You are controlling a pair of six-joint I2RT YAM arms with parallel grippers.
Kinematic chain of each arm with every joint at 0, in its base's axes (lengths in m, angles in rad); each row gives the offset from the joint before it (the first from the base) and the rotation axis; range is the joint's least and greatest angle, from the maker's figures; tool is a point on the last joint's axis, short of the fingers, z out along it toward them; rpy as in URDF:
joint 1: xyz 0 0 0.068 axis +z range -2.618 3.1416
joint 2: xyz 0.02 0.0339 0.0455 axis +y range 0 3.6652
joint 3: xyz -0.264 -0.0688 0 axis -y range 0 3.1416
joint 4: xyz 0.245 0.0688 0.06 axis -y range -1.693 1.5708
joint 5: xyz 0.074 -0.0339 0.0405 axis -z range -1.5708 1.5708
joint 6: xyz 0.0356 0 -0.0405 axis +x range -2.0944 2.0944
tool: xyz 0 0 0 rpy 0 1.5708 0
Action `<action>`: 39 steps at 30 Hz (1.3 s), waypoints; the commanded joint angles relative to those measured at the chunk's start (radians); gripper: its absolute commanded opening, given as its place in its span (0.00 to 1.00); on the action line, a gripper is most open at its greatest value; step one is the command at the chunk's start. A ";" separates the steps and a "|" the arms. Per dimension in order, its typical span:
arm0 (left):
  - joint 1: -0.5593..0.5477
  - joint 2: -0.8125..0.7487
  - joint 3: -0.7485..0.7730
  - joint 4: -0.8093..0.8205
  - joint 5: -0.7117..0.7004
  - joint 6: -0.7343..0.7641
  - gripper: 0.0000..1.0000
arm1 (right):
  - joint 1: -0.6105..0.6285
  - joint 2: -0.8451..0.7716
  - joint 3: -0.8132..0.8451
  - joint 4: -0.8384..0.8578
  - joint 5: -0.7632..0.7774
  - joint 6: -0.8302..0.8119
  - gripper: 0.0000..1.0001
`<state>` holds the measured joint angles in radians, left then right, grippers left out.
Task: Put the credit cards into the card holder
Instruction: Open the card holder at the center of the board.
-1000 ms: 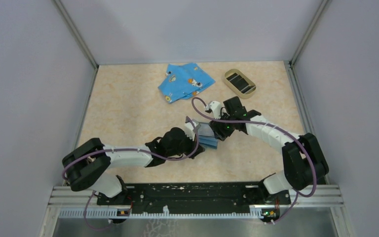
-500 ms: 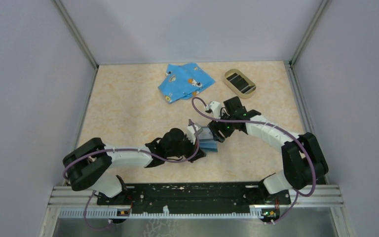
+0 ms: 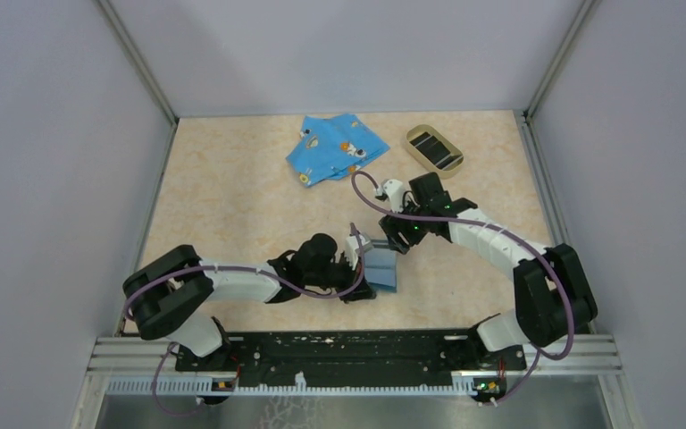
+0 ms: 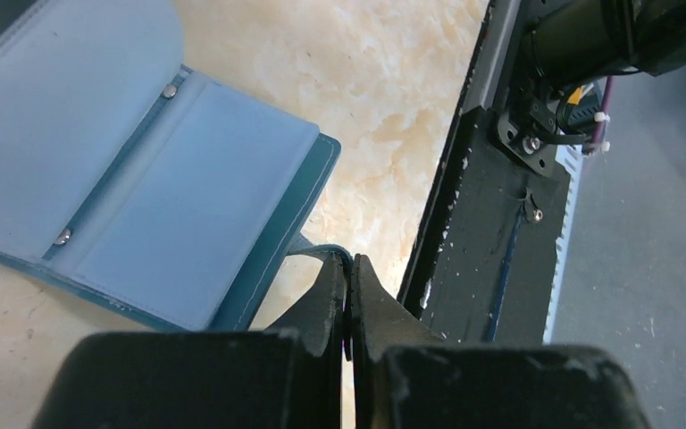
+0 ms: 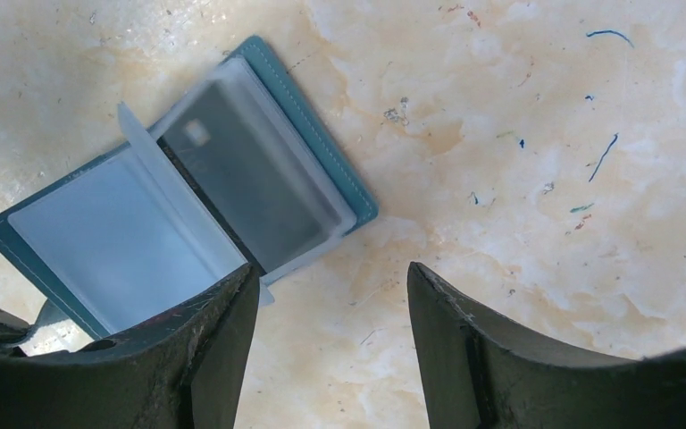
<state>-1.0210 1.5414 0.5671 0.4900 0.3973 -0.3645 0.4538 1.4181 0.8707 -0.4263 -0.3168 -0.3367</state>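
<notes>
The teal card holder (image 3: 381,270) lies open on the table between the two arms. Its pale blue inside (image 4: 143,170) faces up. My left gripper (image 4: 350,268) is shut on the thin teal strap (image 4: 317,248) at the holder's edge, also seen from above (image 3: 360,279). My right gripper (image 5: 330,273) is open, with nothing between its fingers, and hovers just beside the holder (image 5: 188,206). A dark card (image 5: 241,183) shows through one clear sleeve. More black credit cards (image 3: 435,147) lie in the tan oval tray (image 3: 416,134) at the back right.
A bright blue cartoon-print cloth (image 3: 335,147) lies at the back centre. Grey walls close in the table on three sides. The black mounting rail (image 3: 348,353) runs along the near edge, close to my left gripper.
The card holder has come down nearer the front edge and now lies flatter and wider open. My right gripper has barely moved. My left gripper stays clamped on the strap.
</notes>
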 commanded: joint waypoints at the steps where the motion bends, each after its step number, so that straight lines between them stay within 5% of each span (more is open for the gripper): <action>1: -0.005 0.016 -0.005 0.024 0.084 0.012 0.00 | -0.008 -0.007 0.016 0.027 -0.038 0.005 0.61; 10: -0.005 -0.010 -0.069 -0.007 0.064 0.014 0.00 | -0.019 0.104 0.051 -0.019 -0.063 0.008 0.61; 21: 0.026 -0.079 -0.117 -0.114 -0.152 -0.053 0.00 | 0.028 0.078 0.032 -0.083 -0.245 -0.101 0.69; 27: 0.114 -0.098 -0.118 -0.121 -0.161 -0.068 0.00 | 0.055 0.102 0.041 -0.062 -0.147 -0.065 0.69; 36: 0.196 -0.024 -0.020 -0.152 -0.099 -0.030 0.00 | 0.026 0.062 0.045 -0.086 -0.318 -0.053 0.65; 39: 0.208 -0.007 0.003 -0.148 -0.081 -0.028 0.00 | 0.026 0.057 0.044 -0.069 -0.252 -0.038 0.64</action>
<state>-0.8314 1.5112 0.5209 0.3321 0.2844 -0.4141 0.4866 1.5063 0.8730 -0.5095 -0.5484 -0.3962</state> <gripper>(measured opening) 0.022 0.646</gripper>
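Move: The card holder lies open with a clear page already standing up across its middle. That page is about 5 cm back and 5 cm left of the right hand, some 4 cm below it. The card tray is about 21 cm ahead of the right hand and 10 cm right, the blue cloth 21 cm ahead and 14 cm left. From the left hand, already pinching the strap at the holder's near end, the holder's middle is about 6 cm ahead, 2 cm right and 4 cm lower. The card holder is swung round by its strap: the left hand, keeping its shut grip, eases back about 2 cm, sinks and goes left, then sweeps forward, turning counter-clockwise. Meanwhile the open right hand drops beside the clear page, moves back about 5 cm and a little left as it tilts, brings a fingertip against the page's left side, then rises slightly. ##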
